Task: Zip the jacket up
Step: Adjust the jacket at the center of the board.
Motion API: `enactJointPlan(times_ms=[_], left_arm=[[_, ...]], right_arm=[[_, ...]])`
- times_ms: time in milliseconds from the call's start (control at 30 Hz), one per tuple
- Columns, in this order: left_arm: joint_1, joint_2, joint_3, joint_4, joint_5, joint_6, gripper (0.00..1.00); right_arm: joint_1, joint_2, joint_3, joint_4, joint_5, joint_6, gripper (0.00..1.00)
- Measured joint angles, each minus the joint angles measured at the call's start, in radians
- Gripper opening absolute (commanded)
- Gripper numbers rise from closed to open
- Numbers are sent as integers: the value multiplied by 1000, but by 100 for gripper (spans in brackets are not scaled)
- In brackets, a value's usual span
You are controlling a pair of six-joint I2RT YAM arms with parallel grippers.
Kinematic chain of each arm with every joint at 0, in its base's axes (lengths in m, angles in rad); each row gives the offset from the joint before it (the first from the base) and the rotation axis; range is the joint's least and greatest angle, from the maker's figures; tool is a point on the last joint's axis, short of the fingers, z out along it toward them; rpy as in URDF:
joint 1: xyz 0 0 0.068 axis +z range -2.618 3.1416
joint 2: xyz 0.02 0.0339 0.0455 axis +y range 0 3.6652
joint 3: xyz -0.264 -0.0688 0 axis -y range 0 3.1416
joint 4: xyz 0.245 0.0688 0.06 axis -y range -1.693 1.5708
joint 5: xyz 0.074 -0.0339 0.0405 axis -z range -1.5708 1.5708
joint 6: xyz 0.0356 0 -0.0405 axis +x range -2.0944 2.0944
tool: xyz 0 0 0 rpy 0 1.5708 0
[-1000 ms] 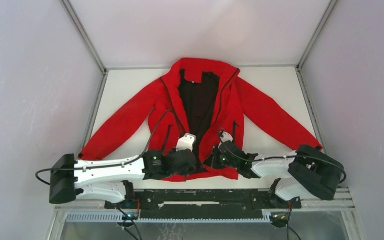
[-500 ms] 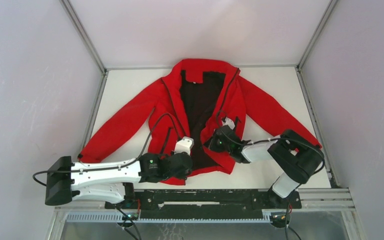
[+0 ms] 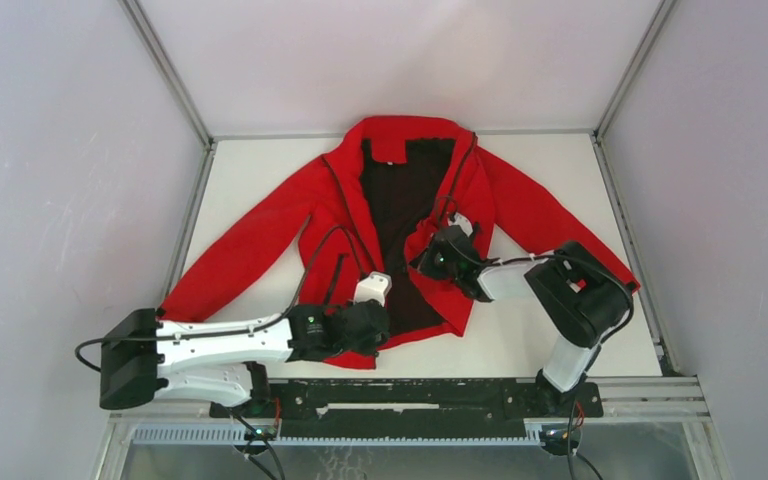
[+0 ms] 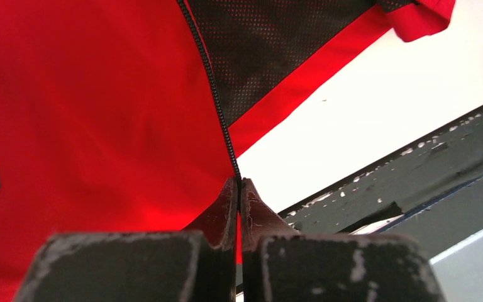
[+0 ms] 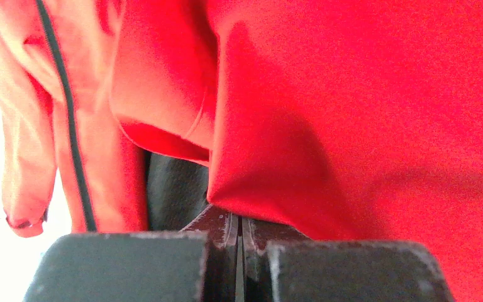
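Observation:
The red jacket (image 3: 260, 235) lies spread on its back on the white table, front open, black lining (image 3: 400, 200) showing. My left gripper (image 3: 384, 332) is at the bottom hem of the left front panel, shut on the lower end of the dark zipper (image 4: 217, 100); the zipper tape runs straight into its closed fingertips (image 4: 229, 195). My right gripper (image 3: 420, 266) is over the right front panel's inner edge, mid-height, shut, with red jacket fabric (image 5: 352, 126) bunched over its tips. A zipper strip (image 5: 69, 126) and some lining (image 5: 173, 189) show beside it.
The table (image 3: 560, 340) is boxed in by pale walls and metal frame posts (image 3: 165, 70). A dark mounting rail (image 3: 410, 395) runs along the near edge, also visible as a rail (image 4: 415, 176) in the left wrist view. Both sleeves reach toward the table's side edges.
My right gripper has moved from the near hem up toward the jacket's middle, dragging the right front panel's lower edge up and inward. My left gripper has stayed at the hem.

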Motion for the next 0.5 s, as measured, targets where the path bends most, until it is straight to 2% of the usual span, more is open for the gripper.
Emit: enactJointPlan(times_ms=[200, 500], left_arm=[[45, -2, -66, 109, 93, 17, 0], [31, 171, -74, 293, 259, 56, 0]], right_arm=[[30, -169, -58, -40, -17, -24, 0], [95, -505, -162, -124, 18, -57, 0]])
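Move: The left hand already holds the lower end of the left front zip edge; the middle of the board's near edge lies roughly 7 cm back, 5 cm to its right and 7 cm below. The bottom of the black lining is about 5 cm ahead and 8 cm right. From the right hand, which holds a fold of the right front panel, that panel's hem corner is some 15 cm back and 8 cm right, and the left zip edge about 10 cm left, level with it. Keeping its pinch on the folded right front panel, the right hand reverses its forward travel and lifts about 10 cm while drawing back some 6 cm, its fingers tipping up a little. Meanwhile the left hand, still shut on the lower zip end, sinks and carries it to the right by roughly 4 cm each way and slightly back, towards the middle of the board's near edge, the fingers tipping further down and the wrist turning slightly clockwise. ##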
